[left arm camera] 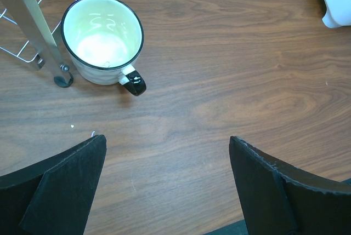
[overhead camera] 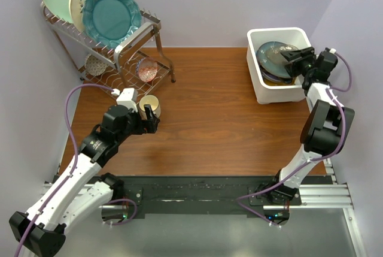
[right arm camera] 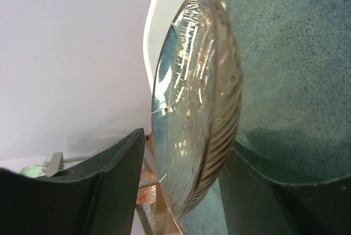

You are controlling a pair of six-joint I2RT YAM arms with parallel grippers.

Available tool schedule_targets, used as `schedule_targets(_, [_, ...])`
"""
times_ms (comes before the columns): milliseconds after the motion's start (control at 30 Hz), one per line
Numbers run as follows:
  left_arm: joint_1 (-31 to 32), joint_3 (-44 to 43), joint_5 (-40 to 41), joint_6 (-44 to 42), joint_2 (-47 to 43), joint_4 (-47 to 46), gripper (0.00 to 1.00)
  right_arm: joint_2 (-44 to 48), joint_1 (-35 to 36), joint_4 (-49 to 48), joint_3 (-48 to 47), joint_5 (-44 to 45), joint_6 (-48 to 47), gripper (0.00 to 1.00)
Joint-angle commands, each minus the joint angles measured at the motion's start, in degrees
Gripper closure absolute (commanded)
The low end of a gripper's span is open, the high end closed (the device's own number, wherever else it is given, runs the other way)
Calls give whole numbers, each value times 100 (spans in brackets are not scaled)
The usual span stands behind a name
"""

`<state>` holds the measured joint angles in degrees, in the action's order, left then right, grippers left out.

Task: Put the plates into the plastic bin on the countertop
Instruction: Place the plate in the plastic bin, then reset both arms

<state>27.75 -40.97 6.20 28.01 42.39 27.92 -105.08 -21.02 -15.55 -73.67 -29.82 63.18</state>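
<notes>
The white plastic bin [overhead camera: 278, 93] stands at the countertop's [overhead camera: 209, 107] far right and holds a dark teal plate [overhead camera: 270, 56] on top of others. My right gripper [overhead camera: 294, 60] reaches over the bin's right rim. In the right wrist view it [right arm camera: 182, 146] is opening around a clear ribbed glass plate [right arm camera: 197, 109] seen edge-on, just above the speckled teal plate [right arm camera: 285, 70]; a thin gap shows at one finger. The bin's rim [right arm camera: 156, 21] shows behind. My left gripper [overhead camera: 152, 113] [left arm camera: 167, 142] is open and empty, well above bare wood.
A cream cup with a black rim [left arm camera: 102, 38] [overhead camera: 148, 105] stands just beyond my left gripper, beside the wire rack's leg [left arm camera: 33, 32]. The rack [overhead camera: 119, 47] at the far left holds upright mint, cream and teal plates. Walls close the back and sides.
</notes>
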Motion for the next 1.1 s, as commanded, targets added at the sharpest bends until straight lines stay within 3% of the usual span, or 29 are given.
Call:
schedule_targets(0, [-41,1,83,55,-64,-138,2,374,-25,360,-16,249,-332,41])
schedule_targets(100, [-41,1,83,55,-47,-129,2,497,-25,456,45,310,-411,34])
schedule_targets(267, [-41,-7,48,47,-38,-138,2,1014,-25,1150,10,660,-885,12])
schedule_targets(333, [-41,1,31,47,-38,-147,2,1173,-25,1229,107,784,-1000,9])
schedule_targets(800, [-41,1,-74,-15,50,-182,0,1130,36,1449,213,504,-1185,5])
schedule_targets(1067, [-41,28,-127,-41,41,-226,0,1560,299,2099,282,1091,-1904,3])
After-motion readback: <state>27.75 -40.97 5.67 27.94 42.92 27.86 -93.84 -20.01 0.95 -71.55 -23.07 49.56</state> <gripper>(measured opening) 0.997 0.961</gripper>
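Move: The glass plate, already loose between the right hand's half-open fingers, has its middle about 4 cm ahead, 2 cm to the left and some 2 cm below. The blue plate in the bin has its middle about 4 cm to that hand's left, level with it in reach and 6 cm below. The bin's right wall is some 10 cm to its right, about level in reach, its rim around 3 cm lower. From the left hand, the glass plate lies roughly 24 cm ahead and 46 cm to the right, at about the same height. The already loosened right fingers come clear of their straddle on the glass plate, spreading from a bit over half to nearly full open. The hand draws back about 4.5 cm and rises some 4 cm, rolling left side down by roughly 10 degrees, then sinks 3 cm again with one fingertip close by the plate's near rim. ##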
